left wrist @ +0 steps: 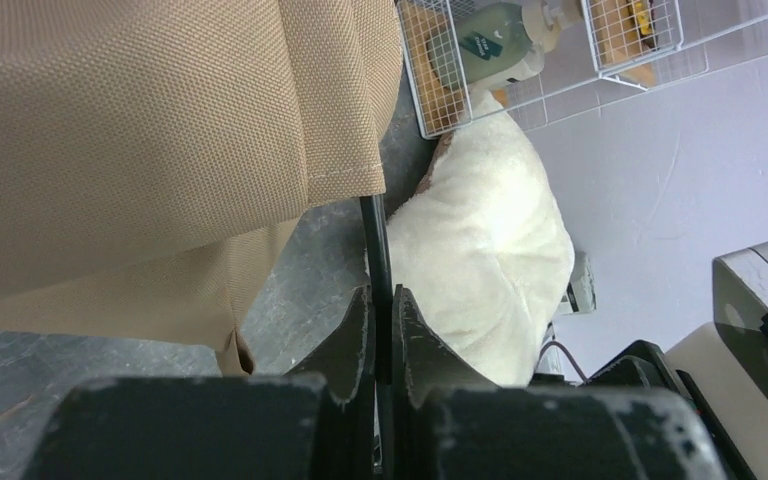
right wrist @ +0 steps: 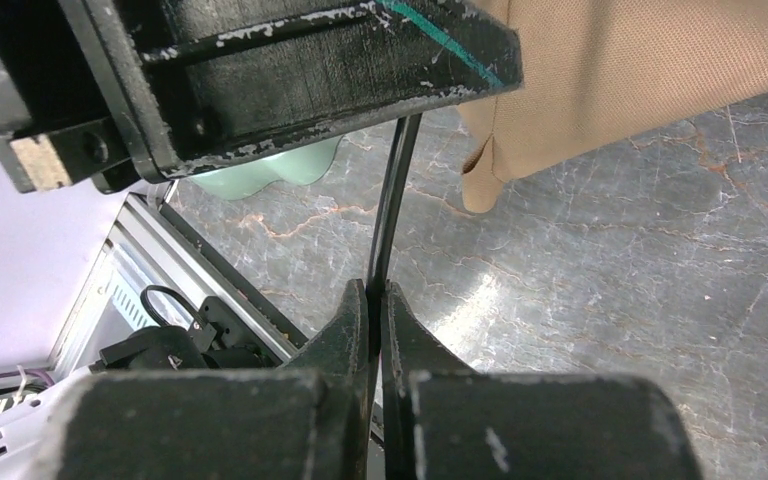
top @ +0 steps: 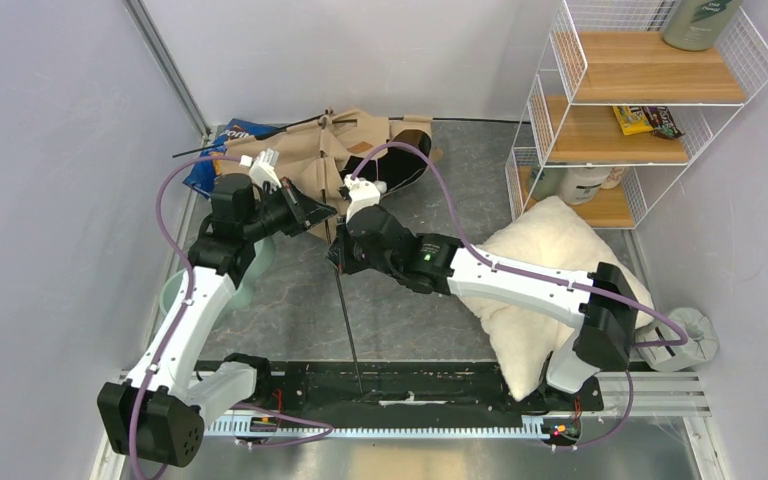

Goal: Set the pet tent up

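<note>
The pet tent [top: 345,150] lies collapsed at the back of the table, tan canvas with thin black poles sticking out of it. In the left wrist view its fabric [left wrist: 140,120] fills the upper left, and a black pole [left wrist: 374,235] comes out of the hem. My left gripper [left wrist: 383,297] is shut on that pole just below the hem. My right gripper [right wrist: 375,290] is shut on the same pole [right wrist: 393,195] a little lower down, right under the left gripper. In the top view the pole [top: 350,330] runs on toward the near rail.
A fluffy white pillow [top: 550,270] lies at the right under my right arm. A white wire shelf [top: 640,100] with bottles stands at the back right. A pale green bowl [top: 172,292] sits at the left edge, and a blue bag [top: 222,140] lies behind the tent.
</note>
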Controlling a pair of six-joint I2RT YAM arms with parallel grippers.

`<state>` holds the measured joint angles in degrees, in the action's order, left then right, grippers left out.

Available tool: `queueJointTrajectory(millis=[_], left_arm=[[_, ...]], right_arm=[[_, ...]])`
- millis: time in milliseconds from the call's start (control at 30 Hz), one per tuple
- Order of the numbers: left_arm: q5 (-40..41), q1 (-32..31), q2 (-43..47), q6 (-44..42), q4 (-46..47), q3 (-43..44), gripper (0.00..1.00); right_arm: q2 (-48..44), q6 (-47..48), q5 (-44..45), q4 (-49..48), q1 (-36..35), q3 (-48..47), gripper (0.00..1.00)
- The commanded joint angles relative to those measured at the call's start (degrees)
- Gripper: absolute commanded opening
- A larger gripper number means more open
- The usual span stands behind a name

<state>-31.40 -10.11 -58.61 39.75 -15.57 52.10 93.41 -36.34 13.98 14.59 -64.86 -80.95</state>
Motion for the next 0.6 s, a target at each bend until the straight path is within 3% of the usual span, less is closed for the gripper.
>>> queueJointTrajectory(millis=[0, 100, 300, 567], left_arm=[[0.7, -0.2, -0.8, 1.8, 5.8, 0.9, 0.02], [1.6, -0.2, -1.8, 3.2, 7.3, 2.5, 0.02], [3.7, -0.2, -4.2, 3.5, 9.0, 6.3, 0.02], [4.9, -0.2, -8.1, 2.1, 9.6, 10.3, 0.02]], right_arm=[[-0.2, 3.1, -0.9, -5.0, 1.6, -0.1, 0.02], [-1.0, 4.7, -3.1, -5.0, 1.7, 1.8, 0.18], [-3.8, 6.4, -9.0, -5.3, 1.5, 7.9, 0.41], [-9.9, 8.2, -16.6, -2.9, 0.5, 15.5, 0.44]])
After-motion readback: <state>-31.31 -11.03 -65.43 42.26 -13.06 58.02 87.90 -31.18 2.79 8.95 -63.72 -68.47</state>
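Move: My left hand already grips the pole. The hem of the tent's sleeve lies about 5 cm ahead and 1 cm left of it, at its height; the tent's hanging corner is 4 cm back, 4 cm left and some 10 cm below. My right hand also still grips the pole, and its next stretch lies about 5 cm back, 2 cm right and 4 cm below, with the green bowl roughly 22 cm left, 2 cm back and 20 cm below. I let go of the pole with my right hand, opening its fingers to not quite half, then draw it down and back along the pole towards the free end, about 5 cm in all and a little to the right, turning it some 10 degrees counter-clockwise. My left hand keeps its pinch and carries the pole about 3 cm forward, rising slightly near the end. ##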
